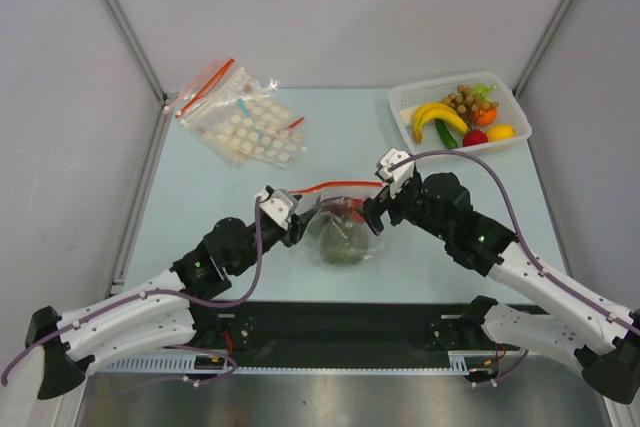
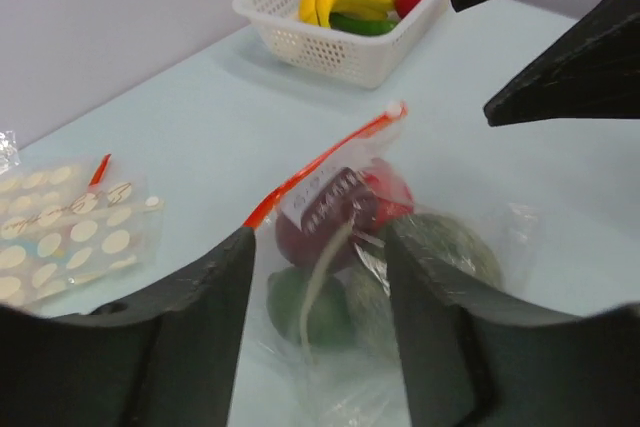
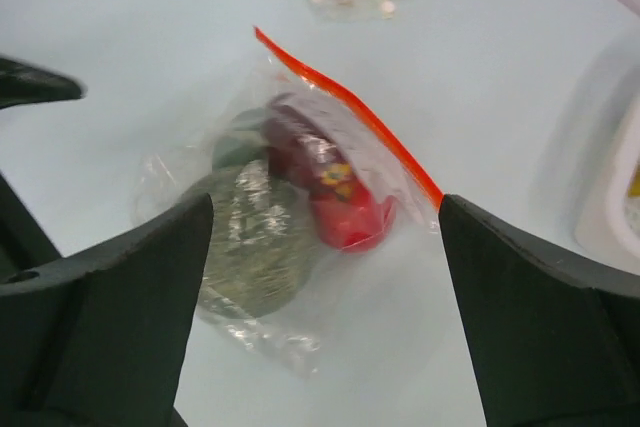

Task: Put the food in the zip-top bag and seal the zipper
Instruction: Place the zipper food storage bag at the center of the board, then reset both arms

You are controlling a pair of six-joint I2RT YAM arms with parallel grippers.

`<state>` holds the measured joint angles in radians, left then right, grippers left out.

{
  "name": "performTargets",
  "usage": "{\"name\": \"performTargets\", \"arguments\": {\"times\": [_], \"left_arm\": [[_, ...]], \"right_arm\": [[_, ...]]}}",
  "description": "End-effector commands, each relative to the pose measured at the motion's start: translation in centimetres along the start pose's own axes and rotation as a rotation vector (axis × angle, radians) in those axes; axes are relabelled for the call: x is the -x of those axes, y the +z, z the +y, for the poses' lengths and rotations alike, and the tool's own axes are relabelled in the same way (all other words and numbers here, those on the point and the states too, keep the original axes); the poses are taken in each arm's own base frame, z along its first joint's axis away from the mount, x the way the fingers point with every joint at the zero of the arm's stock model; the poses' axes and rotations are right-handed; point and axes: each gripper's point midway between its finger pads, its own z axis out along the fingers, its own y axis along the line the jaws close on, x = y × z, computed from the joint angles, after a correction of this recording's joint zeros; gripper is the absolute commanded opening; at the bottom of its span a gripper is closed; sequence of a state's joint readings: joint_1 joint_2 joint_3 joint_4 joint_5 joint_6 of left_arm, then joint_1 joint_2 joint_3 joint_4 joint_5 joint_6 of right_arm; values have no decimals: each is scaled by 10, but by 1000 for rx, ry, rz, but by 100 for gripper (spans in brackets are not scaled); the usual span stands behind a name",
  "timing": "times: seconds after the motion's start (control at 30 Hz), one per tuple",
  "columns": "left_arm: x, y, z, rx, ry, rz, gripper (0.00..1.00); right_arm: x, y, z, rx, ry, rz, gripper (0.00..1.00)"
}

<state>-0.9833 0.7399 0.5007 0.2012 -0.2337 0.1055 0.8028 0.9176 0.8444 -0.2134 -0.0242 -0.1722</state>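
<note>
The zip-top bag (image 1: 340, 229) lies at the table's middle near the arms, its red zipper (image 1: 340, 187) along the far edge. Inside it are the grey-green ball (image 3: 250, 242), the shiny red fruit (image 3: 352, 215), the dark red piece (image 2: 315, 222) and the dark green ball (image 2: 305, 307). My left gripper (image 1: 298, 227) is open at the bag's left side; its fingers (image 2: 190, 317) are well above the bag. My right gripper (image 1: 376, 213) is open wide at the bag's right end, its fingers (image 3: 130, 277) well above the bag. The zipper also shows in both wrist views (image 2: 320, 162) (image 3: 350, 112).
A white basket (image 1: 512, 112) at the back right holds yellow bananas (image 1: 437, 117), a brown grape bunch and other toy produce. Clear disc-patterned bags (image 1: 245, 122) lie at the back left. Metal frame posts stand at the table's far corners.
</note>
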Motion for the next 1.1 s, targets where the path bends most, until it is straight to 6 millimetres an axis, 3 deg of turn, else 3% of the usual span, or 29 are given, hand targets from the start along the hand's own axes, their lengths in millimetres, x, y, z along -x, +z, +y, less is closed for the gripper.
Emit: {"name": "performTargets", "arguments": {"times": [0.0,0.07,0.1,0.13,0.27,0.47,0.53,0.57,0.7,0.77,0.97,1.07], "left_arm": [[45,-11,14,53,-66,-162,63],[48,-19,25,112,-111,-191,77],[47,-25,29,131,-130,-209,93],[47,-28,32,148,-163,-219,100],[38,-41,57,297,-286,-228,100],[32,-43,58,320,-372,-211,100],[28,-41,56,316,-426,-227,100],[18,-38,55,322,-441,-217,100],[13,-30,52,312,-450,-196,100],[4,-27,54,341,-432,-150,100],[2,-29,60,377,-439,-144,100],[0,-27,57,362,-435,-140,100]], "right_arm": [[50,-13,-34,-206,173,-227,100],[60,-22,-54,-329,327,-285,100],[60,-30,-72,-448,461,-315,100],[54,-31,-77,-480,476,-286,100],[44,-32,-90,-577,521,-270,100],[34,-48,-115,-772,672,-351,100],[33,-50,-113,-764,690,-359,100],[37,-49,-107,-718,709,-368,100],[48,-41,-86,-559,701,-365,100],[49,-40,-79,-509,599,-334,100],[38,-46,-90,-583,605,-358,100],[44,-46,-90,-570,618,-406,100]]}}
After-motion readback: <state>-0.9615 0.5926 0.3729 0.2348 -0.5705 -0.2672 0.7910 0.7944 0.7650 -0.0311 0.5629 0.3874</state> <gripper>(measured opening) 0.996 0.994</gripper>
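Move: The filled zipper bag, with its zipper towards the far side, lies about 4 cm ahead of the left hand and 7 cm to its right; from the right hand it is 4 cm ahead and 8 cm to the left, its middle some 9 cm below both. The dotted bags are about 28 cm ahead and 17 cm left of the left hand. The white basket stands about 31 cm ahead and 23 cm right of the right hand. Neither hand grips the bag any longer, and both part from it to opposite sides. The left, its half-open fingers spreading wide, rises and goes left about 6 cm, then sinks to just below its starting height, turning some 20 degrees counter-clockwise. The right, still wide open, backs off right by roughly 8 cm, rising and easing forward, while swinging about 40 degrees clockwise and rolling its left side up. ##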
